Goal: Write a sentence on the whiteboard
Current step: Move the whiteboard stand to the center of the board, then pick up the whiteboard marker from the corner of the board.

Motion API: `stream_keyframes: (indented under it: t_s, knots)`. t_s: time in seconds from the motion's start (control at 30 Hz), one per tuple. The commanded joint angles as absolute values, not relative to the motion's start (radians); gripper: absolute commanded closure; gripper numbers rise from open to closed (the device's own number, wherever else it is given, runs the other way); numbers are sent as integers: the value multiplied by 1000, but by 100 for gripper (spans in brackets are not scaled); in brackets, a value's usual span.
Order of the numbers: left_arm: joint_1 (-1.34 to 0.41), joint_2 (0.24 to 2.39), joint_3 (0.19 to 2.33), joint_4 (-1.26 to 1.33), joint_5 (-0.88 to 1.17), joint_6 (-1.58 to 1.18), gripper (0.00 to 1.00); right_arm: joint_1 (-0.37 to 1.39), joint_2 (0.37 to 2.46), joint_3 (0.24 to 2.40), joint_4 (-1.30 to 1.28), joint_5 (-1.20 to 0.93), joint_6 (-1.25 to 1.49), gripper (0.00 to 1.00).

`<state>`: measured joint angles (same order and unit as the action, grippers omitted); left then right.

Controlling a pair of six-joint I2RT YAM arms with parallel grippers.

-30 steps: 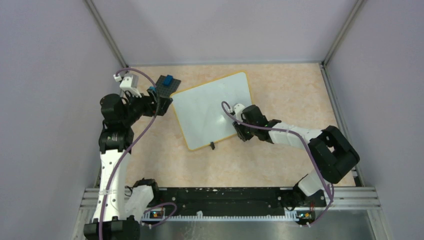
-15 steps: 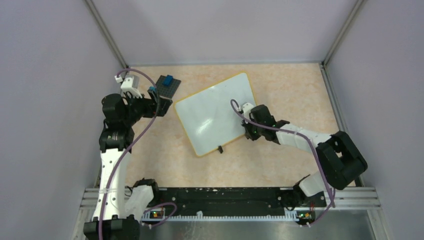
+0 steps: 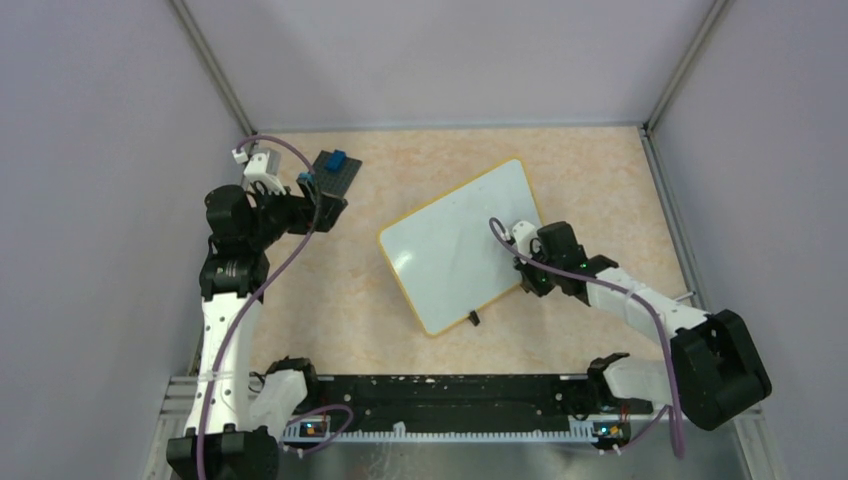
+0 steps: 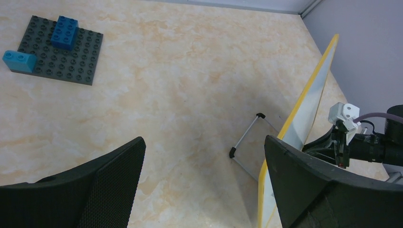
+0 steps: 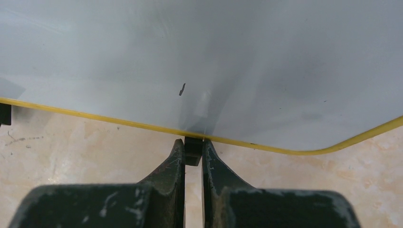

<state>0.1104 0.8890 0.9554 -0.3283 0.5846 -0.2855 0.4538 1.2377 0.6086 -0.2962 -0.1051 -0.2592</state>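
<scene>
The whiteboard (image 3: 455,245) is a white board with a thin yellow rim, standing slanted on the table mid-right. My right gripper (image 3: 527,279) sits at its right edge. In the right wrist view my right gripper (image 5: 193,142) is shut on the whiteboard's small black clip foot (image 5: 193,153), just below the yellow rim. The sentence is out of view: the whiteboard (image 5: 199,52) carries only one short black mark (image 5: 181,89). My left gripper (image 3: 322,205) is open at the far left, apart from the board. In the left wrist view my left gripper (image 4: 204,142) holds nothing, and the whiteboard (image 4: 311,97) shows edge-on.
A dark studded plate (image 3: 333,175) with blue blocks (image 4: 65,31) lies at the back left, close to my left gripper. A wire stand (image 4: 247,137) props up the board's back. A second black clip foot (image 3: 473,319) sits on the board's near edge. Enclosure walls ring the table.
My right gripper closed on the clip foot and dragged the whiteboard to the right and nearer, turning it a little. The left arm has hardly moved.
</scene>
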Motion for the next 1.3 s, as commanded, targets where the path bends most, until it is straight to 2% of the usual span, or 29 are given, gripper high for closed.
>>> stream_keyframes:
  t_s: [0.0, 0.13, 0.17, 0.33, 0.57, 0.63, 0.87, 1.0, 1.17, 1.27]
  knots:
    - [115, 893, 956, -257, 604, -296, 1, 446, 1175, 599, -402, -146, -396, 100]
    - [115, 894, 957, -252, 606, -297, 1, 446, 1198, 611, -457, -197, -425, 100]
    - [115, 894, 959, -253, 610, -297, 1, 446, 1208, 619, -469, -205, -425, 97]
    - [115, 902, 965, -262, 610, -294, 1, 446, 1234, 650, -519, -220, -435, 70]
    - [115, 919, 986, -294, 631, -269, 1, 446, 1128, 707, -590, -250, -451, 41]
    - [115, 938, 1008, -324, 646, -252, 1, 442, 1107, 745, -637, -256, -458, 35]
    - [116, 1031, 1113, -466, 706, -136, 1, 181, 1098, 907, -884, -434, -676, 30]
    - [115, 1049, 1129, -495, 736, -112, 1, 40, 1143, 975, -1013, -387, -861, 30]
    - [115, 1068, 1147, -535, 880, -24, 1, -193, 1205, 1035, -1115, -322, -1141, 31]
    - [114, 1087, 1159, -557, 952, -9, 1, -356, 1253, 1057, -1162, -314, -1351, 37]
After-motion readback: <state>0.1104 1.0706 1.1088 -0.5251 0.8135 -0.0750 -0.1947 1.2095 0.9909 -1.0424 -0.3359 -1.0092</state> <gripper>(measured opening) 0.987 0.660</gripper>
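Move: The right hand still has its fingers shut on the right-hand black stand foot at the whiteboard's near edge, just about at the hand point. The left stand foot is about 10 cm to this hand's left and 6 cm back; the board's middle is some 7 cm ahead, 10 cm left and 7 cm up. The marker lies around 30 cm to the right and 3 cm back. From the left hand, the gripped foot is roughly 37 cm right, 6 cm back and 27 cm down. Backward first, about 4.5 cm towards its base, the right hand opens its fingers wide on the way and lets go of the stand foot; it then rises some 8 cm, easing forward again, and swings about 15 cm right, away from the board and towards the marker's side. The left hand, open and empty, turns roughly 15 degrees clockwise, drifting slightly right. ##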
